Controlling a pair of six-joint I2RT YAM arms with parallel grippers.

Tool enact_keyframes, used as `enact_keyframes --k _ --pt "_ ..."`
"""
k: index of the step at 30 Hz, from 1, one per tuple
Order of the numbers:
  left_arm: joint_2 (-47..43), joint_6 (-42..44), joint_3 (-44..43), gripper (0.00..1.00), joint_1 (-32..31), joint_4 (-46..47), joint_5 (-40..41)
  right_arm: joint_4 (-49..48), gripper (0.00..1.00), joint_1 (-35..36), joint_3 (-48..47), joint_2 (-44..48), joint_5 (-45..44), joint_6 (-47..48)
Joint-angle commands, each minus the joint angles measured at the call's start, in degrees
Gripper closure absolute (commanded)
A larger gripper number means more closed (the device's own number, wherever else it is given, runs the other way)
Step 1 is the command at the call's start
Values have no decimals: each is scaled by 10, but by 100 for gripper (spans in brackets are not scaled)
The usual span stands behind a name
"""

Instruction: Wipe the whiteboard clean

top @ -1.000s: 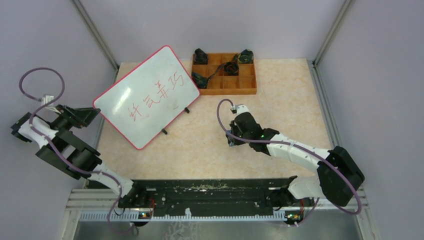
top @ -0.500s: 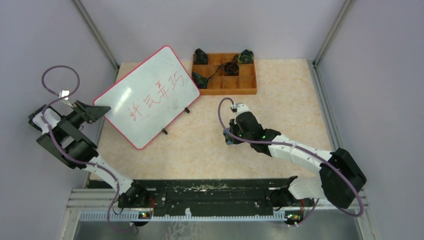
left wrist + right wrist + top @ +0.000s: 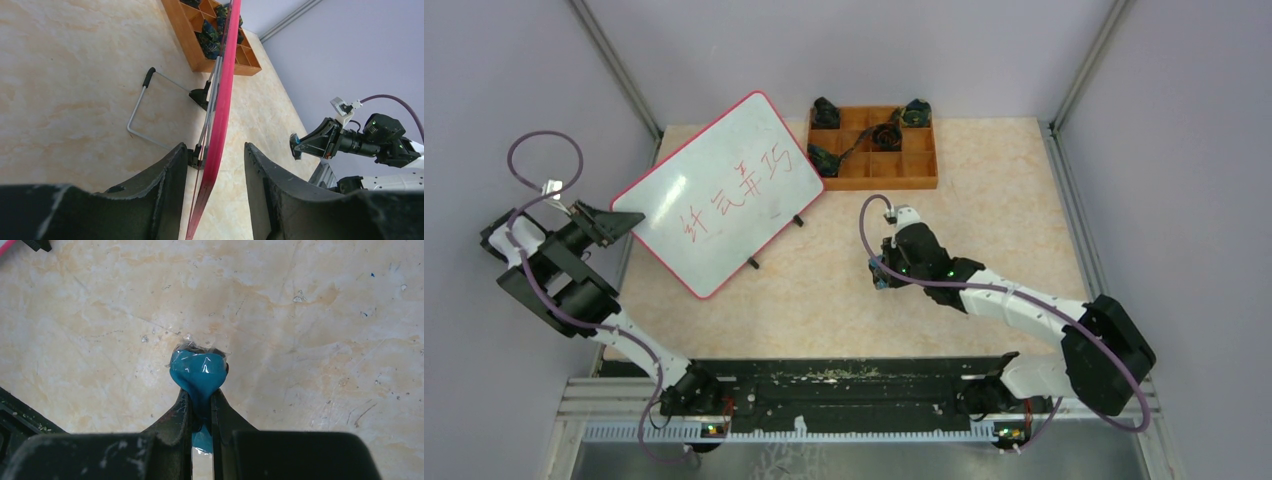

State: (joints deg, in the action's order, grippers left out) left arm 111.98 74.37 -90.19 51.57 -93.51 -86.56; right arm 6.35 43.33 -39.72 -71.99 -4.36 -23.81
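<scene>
The whiteboard (image 3: pixel 719 195), white with a red rim and red handwriting, stands tilted on wire feet at the table's back left. My left gripper (image 3: pixel 627 222) is at its left corner. In the left wrist view the red rim (image 3: pixel 225 85) runs edge-on between the jaws of the left gripper (image 3: pixel 214 150), which is open with a gap on both sides. My right gripper (image 3: pixel 881 278) hovers over the middle of the table. In the right wrist view the right gripper (image 3: pixel 201 395) is shut on a soft blue wiper (image 3: pixel 198 371) in clear film.
A brown compartmented wooden tray (image 3: pixel 879 183) with dark objects (image 3: pixel 885 135) in it sits just right of the board's top corner. The board's wire foot (image 3: pixel 142 107) rests on the beige table. Grey walls close in at the left, back and right.
My left arm swung in toward the board's left corner and its jaws narrowed around the rim. The right arm barely moved, still gripping the blue wiper.
</scene>
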Motion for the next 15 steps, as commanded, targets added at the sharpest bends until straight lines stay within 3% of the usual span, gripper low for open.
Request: enact_keyframes --k 1,9,15 --pt "12 11 -36 50 12 126 -9 -23 100 -2 -22 -11 -8 -1" --pt "-11 22 -40 52 12 125 -25 -8 100 -3 -57 -40 -22 11" --pt "-10 29 -35 74 12 126 -30 6 100 -8 -87 -59 -28 22"
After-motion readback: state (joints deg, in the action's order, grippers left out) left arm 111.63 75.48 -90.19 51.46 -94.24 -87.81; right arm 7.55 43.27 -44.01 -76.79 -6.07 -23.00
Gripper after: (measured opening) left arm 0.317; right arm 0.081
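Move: The whiteboard's left edge already stands between the left gripper's half-open fingers; the red writing lies some 20 cm to its right, 5 cm ahead and 6 cm lower. From the right gripper, which already holds the blue eraser, the writing is about 27 cm left, 13 cm ahead and 4 cm higher. The near stand foot is some 24 cm left and 1 cm ahead of it, the wooden box 23 cm ahead and 1 cm left. Keep the left gripper where it is at the whiteboard's left edge, letting it rise no more than half a centimetre, and close its fingers around that edge from half open to about a third. Meanwhile keep the eraser pinched in the right gripper; dip it about 1 cm, then bring it back up and some 1.5 cm forward, towards the whiteboard. ##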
